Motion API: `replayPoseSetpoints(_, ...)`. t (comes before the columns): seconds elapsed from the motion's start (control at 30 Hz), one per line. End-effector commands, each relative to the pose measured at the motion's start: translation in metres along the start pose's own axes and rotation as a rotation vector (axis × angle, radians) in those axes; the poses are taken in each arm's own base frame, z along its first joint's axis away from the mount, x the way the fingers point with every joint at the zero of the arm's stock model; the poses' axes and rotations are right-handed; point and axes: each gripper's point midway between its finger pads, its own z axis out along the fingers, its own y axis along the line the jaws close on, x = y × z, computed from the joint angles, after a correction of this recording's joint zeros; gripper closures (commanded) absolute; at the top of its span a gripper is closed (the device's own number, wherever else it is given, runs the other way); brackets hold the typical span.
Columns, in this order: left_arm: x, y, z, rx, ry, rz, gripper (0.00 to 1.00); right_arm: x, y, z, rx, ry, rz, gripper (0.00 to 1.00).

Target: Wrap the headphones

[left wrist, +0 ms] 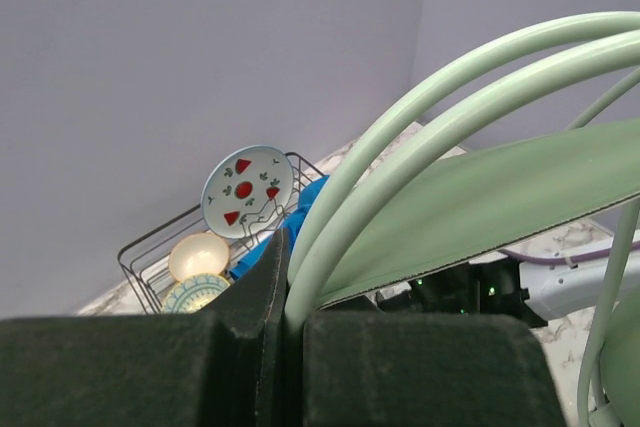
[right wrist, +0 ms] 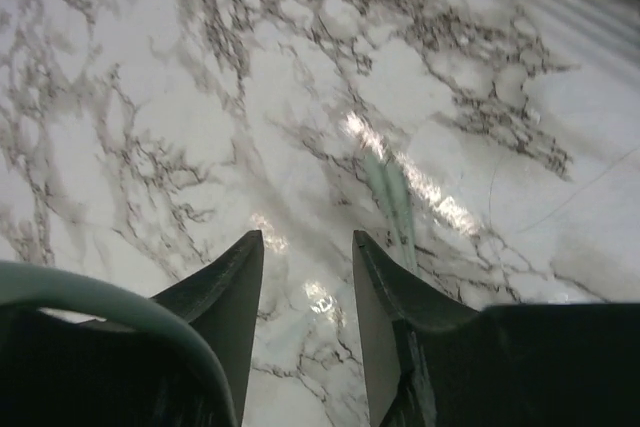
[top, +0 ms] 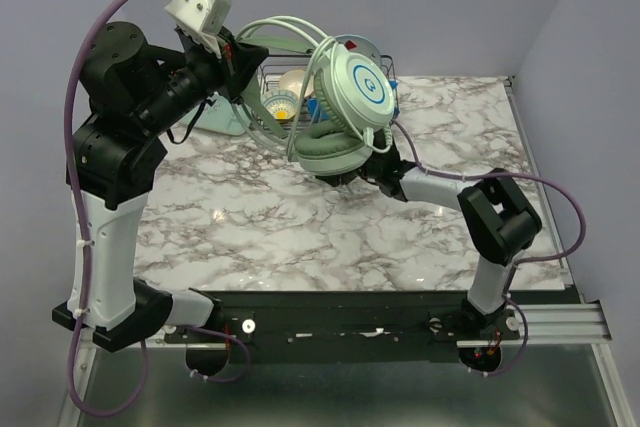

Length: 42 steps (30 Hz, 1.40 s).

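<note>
The pale mint-green headphones (top: 352, 92) hang in the air above the back of the marble table (top: 300, 237). One round ear cup (top: 362, 87) faces up and the padded one (top: 330, 149) sits below it. My left gripper (top: 243, 50) is raised high and shut on the slim headband (left wrist: 420, 137), which is pinched between its fingers (left wrist: 250, 297). My right gripper (right wrist: 305, 242) is open just under the ear cups, with only marble between its fingers. A mint-green curved piece (right wrist: 120, 297) crosses its left finger. A pale reflection of the headphones (right wrist: 392, 202) lies on the marble ahead.
A wire dish rack (top: 385, 69) stands at the back, holding a strawberry-patterned plate (left wrist: 247, 187) and a pale bowl (left wrist: 198, 255). A flat mint-green tray (top: 225, 119) lies beside it behind the left arm. Grey walls close in the back and both sides.
</note>
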Motion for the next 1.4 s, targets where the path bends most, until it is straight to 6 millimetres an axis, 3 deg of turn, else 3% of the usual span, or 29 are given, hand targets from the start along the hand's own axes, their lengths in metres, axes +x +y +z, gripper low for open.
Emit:
replayPoseSetpoints(0.0,-0.024,0.012,-0.009,-0.089,-0.084,-0.061,1.00,0.040,-0.016,0.006,0.049,0.049,0.054,0.53)
replayPoseSetpoints(0.1,-0.020,0.027,-0.005,-0.140,-0.080,-0.074,1.00,0.056,-0.014,0.004,0.048,0.074,0.082,0.69)
replayPoseSetpoints(0.13,-0.020,0.033,-0.003,-0.156,-0.086,-0.091,1.00,0.060,-0.011,0.004,0.043,0.084,0.084,0.80)
replayPoseSetpoints(0.23,-0.006,0.067,0.007,-0.221,-0.079,-0.185,1.00,0.072,0.004,0.006,0.038,0.123,0.049,0.97)
replayPoseSetpoints(0.27,-0.002,0.077,0.010,-0.235,-0.077,-0.216,1.00,0.081,0.018,0.009,0.023,0.160,0.026,0.99)
replayPoseSetpoints(0.3,0.010,0.104,0.013,-0.291,-0.061,-0.252,1.00,0.084,0.020,0.010,0.035,0.173,-0.003,0.99)
replayPoseSetpoints(0.33,0.011,0.111,0.016,-0.285,-0.072,-0.279,1.00,0.080,0.027,0.014,0.029,0.174,-0.024,0.99)
replayPoseSetpoints(0.37,0.014,0.120,0.019,-0.295,-0.077,-0.334,1.00,0.090,0.042,0.016,0.011,0.216,-0.042,0.99)
replayPoseSetpoints(0.4,0.023,0.143,0.019,-0.339,-0.074,-0.370,1.00,0.091,0.049,0.019,0.000,0.229,-0.064,0.99)
replayPoseSetpoints(0.47,0.027,0.161,0.022,-0.347,-0.092,-0.456,1.00,0.097,0.068,0.027,-0.027,0.269,-0.090,0.99)
replayPoseSetpoints(0.53,0.038,0.187,0.023,-0.376,-0.093,-0.505,1.00,0.108,0.075,0.035,-0.042,0.308,-0.107,0.99)
replayPoseSetpoints(0.57,0.041,0.189,0.025,-0.364,-0.088,-0.531,1.00,0.105,0.084,0.039,-0.056,0.318,-0.118,0.99)
replayPoseSetpoints(0.73,0.056,0.205,0.025,-0.383,-0.082,-0.569,1.00,0.102,0.082,0.051,-0.039,0.329,-0.121,0.99)
replayPoseSetpoints(0.77,0.056,0.207,0.023,-0.395,-0.086,-0.564,1.00,0.109,0.083,0.050,-0.037,0.365,-0.119,0.99)
replayPoseSetpoints(0.83,0.052,0.221,0.016,-0.468,-0.114,-0.504,1.00,0.099,0.090,0.052,-0.057,0.351,-0.149,0.99)
replayPoseSetpoints(0.97,0.044,0.266,-0.006,-0.710,-0.175,-0.326,1.00,0.097,0.110,0.034,-0.071,0.354,-0.232,0.99)
replayPoseSetpoints(1.0,0.047,0.277,-0.010,-0.761,-0.177,-0.302,1.00,0.088,0.116,0.028,-0.075,0.337,-0.254,0.99)
replayPoseSetpoints(1.13,0.043,0.315,-0.025,-0.937,-0.193,-0.192,1.00,0.096,0.127,0.010,-0.069,0.386,-0.292,0.99)
replayPoseSetpoints(1.27,0.044,0.333,-0.025,-0.990,-0.187,-0.158,1.00,0.110,0.156,-0.004,-0.118,0.448,-0.365,0.99)
replayPoseSetpoints(1.37,0.048,0.347,-0.027,-1.048,-0.180,-0.124,1.00,0.108,0.167,-0.014,-0.110,0.464,-0.409,0.99)
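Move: The right hand hangs open over the middle of the table; the stretch of headphone cord it goes for lies about 6 cm below it, 2 cm back and 1 cm to its right. The jacks are roughly 4 cm farther out than that hand, 5 cm left and 11 cm lower. From the left hand, high up with the headband, the green tray is about 32 cm ahead, 22 cm left and 57 cm down; the dish rack some 36 cm ahead, 12 cm right, 50 cm down. The right fingers sink about 6 cm, close on the headphone cord and keep it pinched while drawing it back and left towards the table's near edge. Still gripping the headband, the left hand sweeps the headphones some 30 cm forward and left, away from the right hand and towards the green tray, dipping somewhat and turning about 50 degrees counter-clockwise. ##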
